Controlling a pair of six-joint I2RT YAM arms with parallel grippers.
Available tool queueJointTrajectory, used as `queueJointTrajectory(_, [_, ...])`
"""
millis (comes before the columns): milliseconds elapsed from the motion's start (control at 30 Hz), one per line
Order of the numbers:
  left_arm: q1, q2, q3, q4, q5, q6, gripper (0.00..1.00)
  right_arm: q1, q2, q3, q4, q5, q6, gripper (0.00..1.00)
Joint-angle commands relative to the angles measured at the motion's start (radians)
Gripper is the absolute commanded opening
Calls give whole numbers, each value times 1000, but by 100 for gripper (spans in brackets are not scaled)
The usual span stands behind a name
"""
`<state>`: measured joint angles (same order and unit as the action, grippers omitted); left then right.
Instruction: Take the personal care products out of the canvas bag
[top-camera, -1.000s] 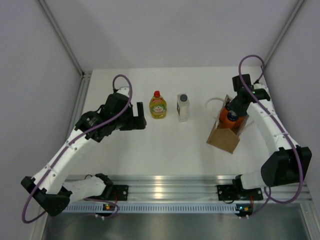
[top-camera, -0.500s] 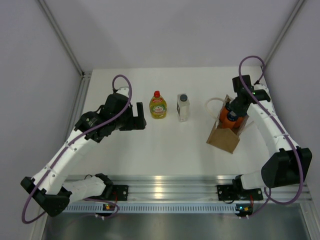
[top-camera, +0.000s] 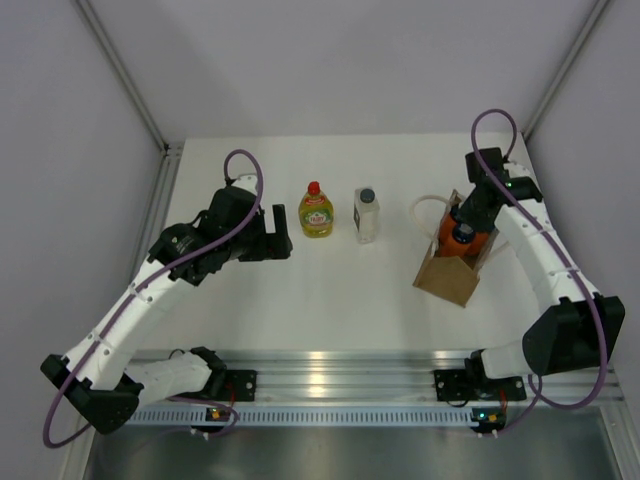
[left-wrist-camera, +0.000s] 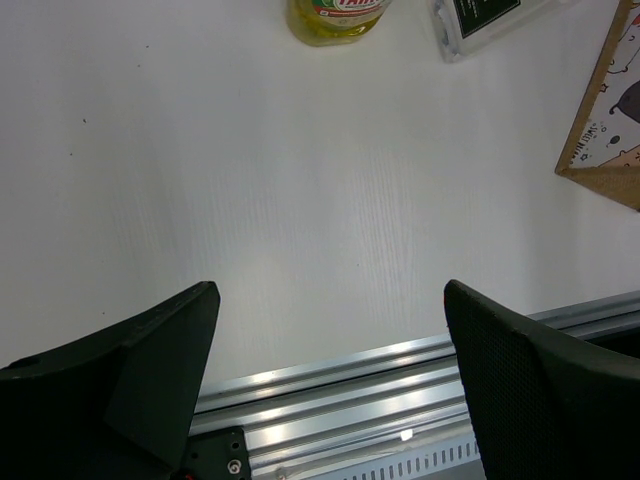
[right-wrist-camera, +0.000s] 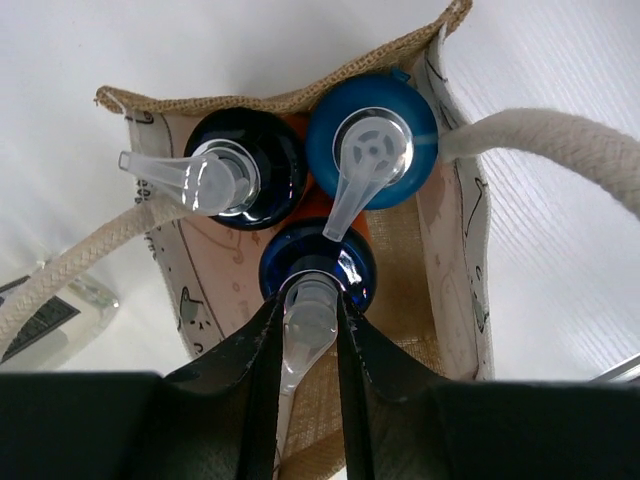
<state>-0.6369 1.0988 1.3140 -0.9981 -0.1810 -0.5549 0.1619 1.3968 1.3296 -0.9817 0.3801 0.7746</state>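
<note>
The tan canvas bag (top-camera: 448, 272) (right-wrist-camera: 455, 240) stands at the right of the table with three orange, blue-topped pump bottles inside. My right gripper (right-wrist-camera: 311, 310) (top-camera: 468, 215) reaches down into the bag and is shut on the clear pump head of the nearest orange bottle (right-wrist-camera: 318, 262) (top-camera: 461, 238). The two other pump bottles (right-wrist-camera: 240, 170) (right-wrist-camera: 372, 140) stand behind it. The yellow-green bottle (top-camera: 316, 212) (left-wrist-camera: 335, 15) with a red cap and the whitish bottle (top-camera: 367, 215) (left-wrist-camera: 490, 18) stand on the table. My left gripper (top-camera: 281, 232) (left-wrist-camera: 330, 330) is open, left of the yellow-green bottle.
White loop handles (right-wrist-camera: 560, 150) (top-camera: 428, 208) hang off the bag's sides. Grey walls enclose the table left, right and back. An aluminium rail (top-camera: 340, 375) (left-wrist-camera: 380, 380) runs along the near edge.
The right gripper's jaws have closed onto the nearest bottle's pump head. The right arm's wrist has shifted slightly. The left arm has not moved.
</note>
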Motion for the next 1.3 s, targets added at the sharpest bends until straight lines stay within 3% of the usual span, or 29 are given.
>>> queueJointTrajectory(0, [-3, -22, 1, 13, -17, 3, 98, 19, -22, 89, 28, -20, -115, 0])
queueJointTrajectory(500, [-3, -4, 7, 13, -12, -4, 98, 27, -47, 200, -53, -95, -305, 0])
queueJointTrajectory(967, [-3, 27, 36, 13, -26, 7, 98, 60, 21, 540, -290, -147, -432, 0])
queueJointTrajectory(1267, [-3, 33, 33, 13, -23, 7, 98, 125, 139, 882, -474, -156, -469, 0])
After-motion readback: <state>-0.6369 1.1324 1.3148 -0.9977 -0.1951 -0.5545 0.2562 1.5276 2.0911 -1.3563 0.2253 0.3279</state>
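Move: The right fingers already pinch the nozzle of a dark-capped pump bottle in the bag, its middle about 9 cm below them and 1 cm ahead. At the same height, a black-capped pump bottle stands about 6 cm ahead and 1 cm left of that hand, and a blue-capped one 4 cm ahead and 6 cm right. The white bottle is some 11 cm ahead and 22 cm left, 11 cm below. From the left hand, the pinched bottle lies roughly 9 cm ahead, 42 cm right, 16 cm below. Keeping its pinch on the nozzle, the right hand lifts about 17 cm above the bag, turning 30 degrees counter-clockwise. ##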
